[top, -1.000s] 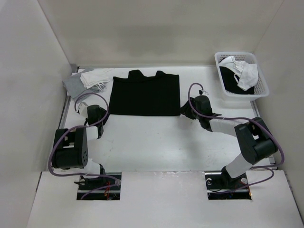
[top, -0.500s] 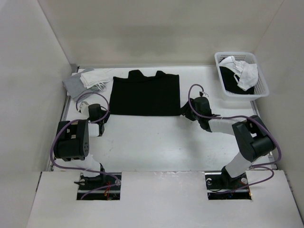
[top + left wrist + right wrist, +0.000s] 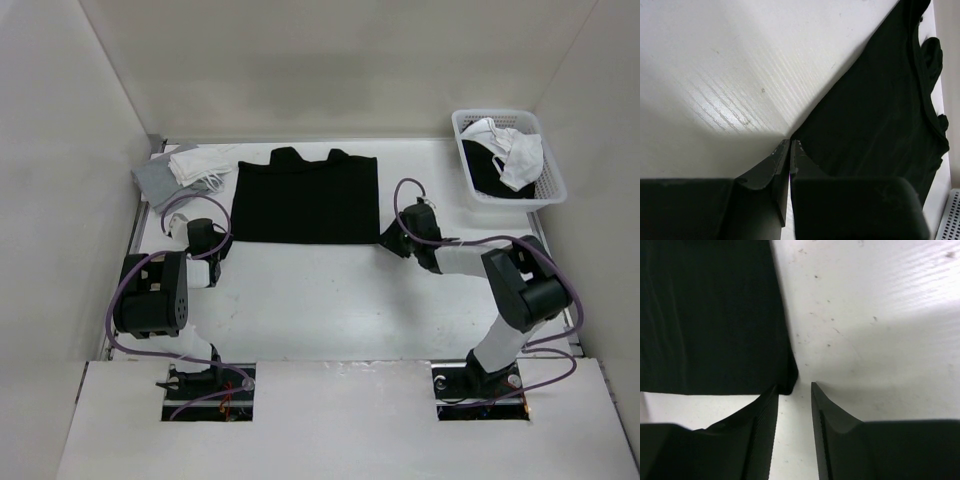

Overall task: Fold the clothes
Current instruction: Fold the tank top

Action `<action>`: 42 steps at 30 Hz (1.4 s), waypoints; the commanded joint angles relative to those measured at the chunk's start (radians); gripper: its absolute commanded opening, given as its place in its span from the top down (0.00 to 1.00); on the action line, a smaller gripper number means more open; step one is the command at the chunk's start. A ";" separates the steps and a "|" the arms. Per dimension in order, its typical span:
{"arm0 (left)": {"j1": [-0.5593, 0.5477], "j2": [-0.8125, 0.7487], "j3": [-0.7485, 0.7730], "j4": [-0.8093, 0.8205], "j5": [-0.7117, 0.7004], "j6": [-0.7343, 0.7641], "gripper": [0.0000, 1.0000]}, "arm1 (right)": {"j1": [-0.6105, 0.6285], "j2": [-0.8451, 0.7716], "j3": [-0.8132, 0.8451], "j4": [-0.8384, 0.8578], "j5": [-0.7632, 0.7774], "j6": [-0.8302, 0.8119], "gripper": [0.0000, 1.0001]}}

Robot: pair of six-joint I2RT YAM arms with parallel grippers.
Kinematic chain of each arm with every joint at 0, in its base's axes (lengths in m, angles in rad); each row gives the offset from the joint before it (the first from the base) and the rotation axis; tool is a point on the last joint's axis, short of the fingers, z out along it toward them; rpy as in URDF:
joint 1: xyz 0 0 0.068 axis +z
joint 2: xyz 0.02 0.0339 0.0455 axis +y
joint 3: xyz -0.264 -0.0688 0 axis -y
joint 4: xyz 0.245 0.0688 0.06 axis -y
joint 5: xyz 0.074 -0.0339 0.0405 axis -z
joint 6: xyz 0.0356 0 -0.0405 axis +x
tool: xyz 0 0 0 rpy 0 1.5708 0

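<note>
The black shirt (image 3: 305, 200) lies spread flat in the middle of the table, one of the clothes here. My left gripper (image 3: 224, 242) sits at its near left corner. In the left wrist view its jaws are shut, tips (image 3: 790, 143) pressed together right on the corner of the shirt (image 3: 880, 115). My right gripper (image 3: 386, 238) is at the near right corner. It stands open low over the table (image 3: 865, 315), and the shirt's corner (image 3: 786, 386) lies between the jaws, by the left fingertip (image 3: 771, 392).
A white slatted basket (image 3: 510, 203) at the back right holds white (image 3: 515, 150) and black clothes. Grey and white garments (image 3: 185, 168) lie piled at the back left, close to the left arm. White walls close in the table on three sides.
My left gripper has closed at the shirt's near left corner. The right gripper is still at the near right corner and its jaws have narrowed a little.
</note>
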 commanded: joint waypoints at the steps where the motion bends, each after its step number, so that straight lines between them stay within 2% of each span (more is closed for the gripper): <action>1: -0.004 0.015 0.014 0.044 0.007 -0.018 1.00 | -0.002 0.044 0.051 0.007 -0.034 0.027 0.65; 3: -0.004 0.013 0.012 0.044 0.007 -0.019 1.00 | -0.008 0.062 0.059 0.019 -0.049 0.038 0.72; 7: -0.004 -0.031 0.001 0.046 0.011 -0.019 1.00 | -0.016 0.066 0.048 0.066 -0.042 0.058 0.91; 11: -0.006 -0.178 -0.023 0.018 0.034 -0.029 1.00 | -0.012 -0.017 -0.001 0.102 -0.005 0.053 0.96; 15: -0.039 -0.451 -0.034 -0.109 0.027 -0.016 1.00 | 0.031 -0.259 -0.081 0.076 0.050 0.011 0.97; 18: -0.064 -0.718 -0.026 -0.264 0.018 0.010 1.00 | 0.086 -0.541 -0.116 -0.059 0.112 -0.042 0.97; 23: -0.096 -1.120 0.128 -0.627 0.022 0.083 1.00 | 0.250 -0.994 -0.020 -0.427 0.318 -0.134 0.97; 26: -0.128 -1.243 0.257 -0.790 0.033 0.117 1.00 | 0.379 -1.144 0.100 -0.582 0.437 -0.152 0.97; 30: -0.159 -1.341 0.381 -0.940 0.013 0.134 1.00 | 0.617 -1.214 0.281 -0.734 0.639 -0.181 0.97; 33: -0.162 -1.361 0.422 -0.991 0.013 0.146 1.00 | 0.793 -1.214 0.344 -0.765 0.760 -0.201 0.97; 36: -0.159 -1.345 0.394 -0.994 0.007 0.157 1.00 | 0.867 -1.174 0.338 -0.754 0.854 -0.241 0.96; 38: -0.155 -1.311 0.333 -0.976 -0.001 0.157 1.00 | 0.813 -1.137 0.309 -0.731 0.847 -0.255 0.96; 39: -0.153 -1.283 0.298 -0.956 -0.004 0.157 1.00 | 0.747 -1.110 0.289 -0.709 0.809 -0.263 0.96; 42: -0.144 -1.162 0.199 -0.854 -0.010 0.160 1.00 | 0.450 -1.009 0.203 -0.603 0.509 -0.249 0.96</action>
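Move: The tank top lies flat, its near-left corner already pinched in the left gripper and its middle some 11 cm ahead and 17 cm to the right of that gripper, with the grey cloth about 16 cm ahead and 14 cm to its left. Its loose near-right corner sits just by the right gripper's parted fingertips, roughly 1 cm ahead, 1 cm left and 1 cm lower; the white basket stands around 22 cm ahead of that gripper and 28 cm to its right. Nudge the right gripper about 1 cm forward-left and shut it on the near-right corner while the left keeps its pinch. Then whip both grippers up together, roughly 40 cm, and back over 20 cm towards the bases, tipping the fingers upward nearly 50 degrees; finish by starting down and forward again, still gripping both corners. ##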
